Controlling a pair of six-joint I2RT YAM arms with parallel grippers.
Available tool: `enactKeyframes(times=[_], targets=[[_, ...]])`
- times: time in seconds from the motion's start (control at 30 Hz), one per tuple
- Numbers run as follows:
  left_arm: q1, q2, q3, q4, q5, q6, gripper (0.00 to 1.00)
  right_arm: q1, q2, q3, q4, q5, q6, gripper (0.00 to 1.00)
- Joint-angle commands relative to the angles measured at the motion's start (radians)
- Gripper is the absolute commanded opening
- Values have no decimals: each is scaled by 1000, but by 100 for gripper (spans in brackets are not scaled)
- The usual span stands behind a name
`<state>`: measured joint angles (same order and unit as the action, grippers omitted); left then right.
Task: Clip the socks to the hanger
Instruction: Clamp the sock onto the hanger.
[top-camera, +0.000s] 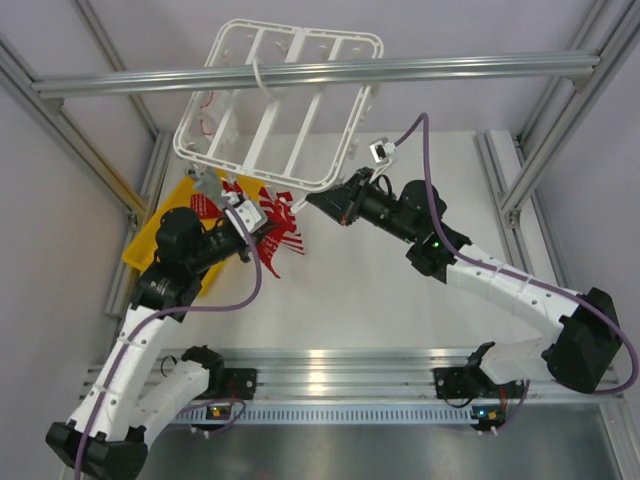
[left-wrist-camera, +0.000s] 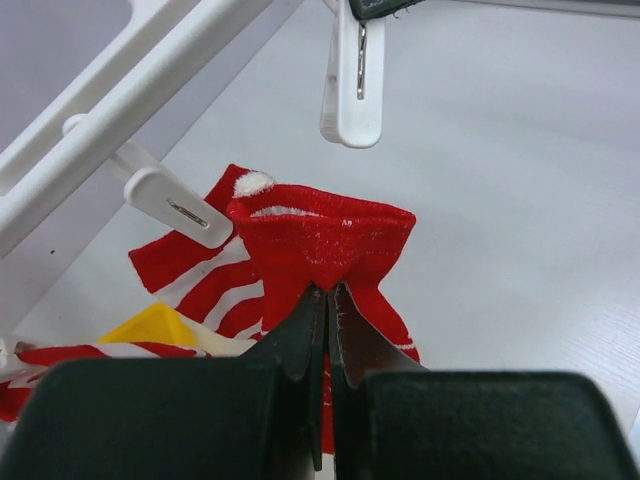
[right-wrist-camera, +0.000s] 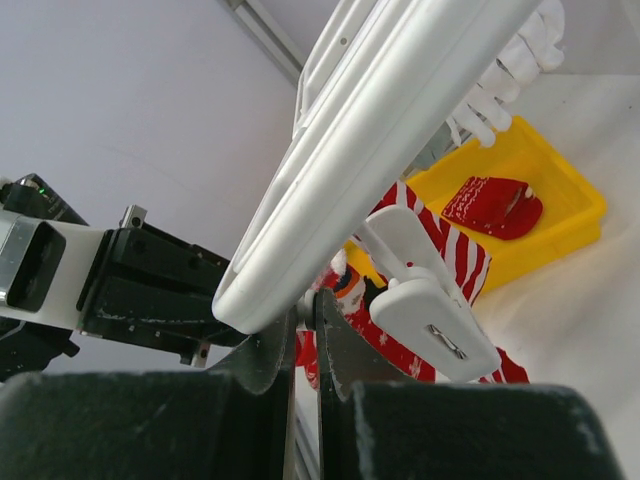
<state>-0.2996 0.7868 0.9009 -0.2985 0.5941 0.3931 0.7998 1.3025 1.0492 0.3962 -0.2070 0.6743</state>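
Observation:
The white hanger (top-camera: 280, 100) hangs tilted from the front beam. My left gripper (top-camera: 258, 222) (left-wrist-camera: 328, 290) is shut on the folded edge of a red sock (left-wrist-camera: 325, 235), held just below the hanger's near rim (left-wrist-camera: 120, 100). Two white clips dangle close by, one above the sock (left-wrist-camera: 350, 95) and one to its left (left-wrist-camera: 180, 208). A striped sock (left-wrist-camera: 205, 285) lies behind the held one. My right gripper (top-camera: 322, 203) (right-wrist-camera: 308, 305) is shut on a small white piece under the hanger's corner (right-wrist-camera: 330, 200), beside another clip (right-wrist-camera: 432, 322). A further red sock (right-wrist-camera: 492, 205) lies in the tray.
A yellow tray (top-camera: 148, 240) (right-wrist-camera: 570, 190) sits at the table's left edge under the hanger. Grey aluminium beams (top-camera: 320, 75) cross overhead and run down both sides. The right arm's purple cable (top-camera: 425, 160) loops beside the hanger.

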Motion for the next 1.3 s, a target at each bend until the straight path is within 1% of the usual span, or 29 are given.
enactKeyframes(times=[0.0, 0.07, 0.23, 0.33, 0.77, 0.9, 1.0, 1.07, 1.1, 1.17, 1.2, 1.27], targets=[[-45, -14, 7, 81, -83, 6, 0, -25, 17, 60, -5, 46, -2, 0], [-68, -15, 4, 98, -91, -2, 0, -24, 15, 55, -5, 46, -1, 0], [-85, -26, -22, 162, -68, -31, 0, -24, 18, 51, -5, 47, 5, 0], [-104, -12, -17, 167, -111, -31, 0, -24, 18, 52, 0, 40, 7, 0], [-182, 3, -10, 226, -155, -11, 0, -21, 26, 52, -2, 46, 4, 0], [-232, 14, -10, 246, -220, 4, 0, -17, 23, 55, 0, 38, 4, 0], [-242, 17, -11, 262, -226, 3, 0, -17, 20, 52, 0, 38, 1, 0], [-245, 19, -11, 265, -232, -7, 0, -19, 21, 51, -2, 35, -1, 6], [-246, 23, -10, 265, -237, -8, 0, -16, 20, 49, 0, 29, -1, 11], [-246, 23, -11, 265, -254, -14, 0, -17, 15, 48, 1, 24, -2, 19], [-246, 23, -14, 266, -260, -17, 0, -17, 14, 46, 1, 24, -4, 28], [-246, 20, -17, 263, -269, -16, 0, -17, 11, 46, 0, 24, -10, 35]])
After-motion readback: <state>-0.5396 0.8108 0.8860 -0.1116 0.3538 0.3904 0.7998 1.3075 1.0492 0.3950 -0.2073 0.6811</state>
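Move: My left hand already pinches the red sock just below its cuff. The clip at the hanger's near-right corner, which my right hand holds squeezed, lies about 3 cm ahead, 5 cm right and 5 cm above it. The next clip is some 6 cm ahead, 1 cm left and 3 cm up, with the hung striped sock beneath it, 5 cm ahead and 1 cm right of my left hand. From my right hand the corner clip's jaws are 1 cm back, 2 cm left and 2 cm below. I slide the pinched cuff right and up with my left hand, about 4 cm across and 2.5 cm higher, fingers tipping up slightly, to bring the cuff's mouth onto the corner clip's jaws. My right hand stays in place, keeping the clip squeezed until the cuff is there, then opens to about a third so the clip can bite; my left keeps its grip on the sock. ##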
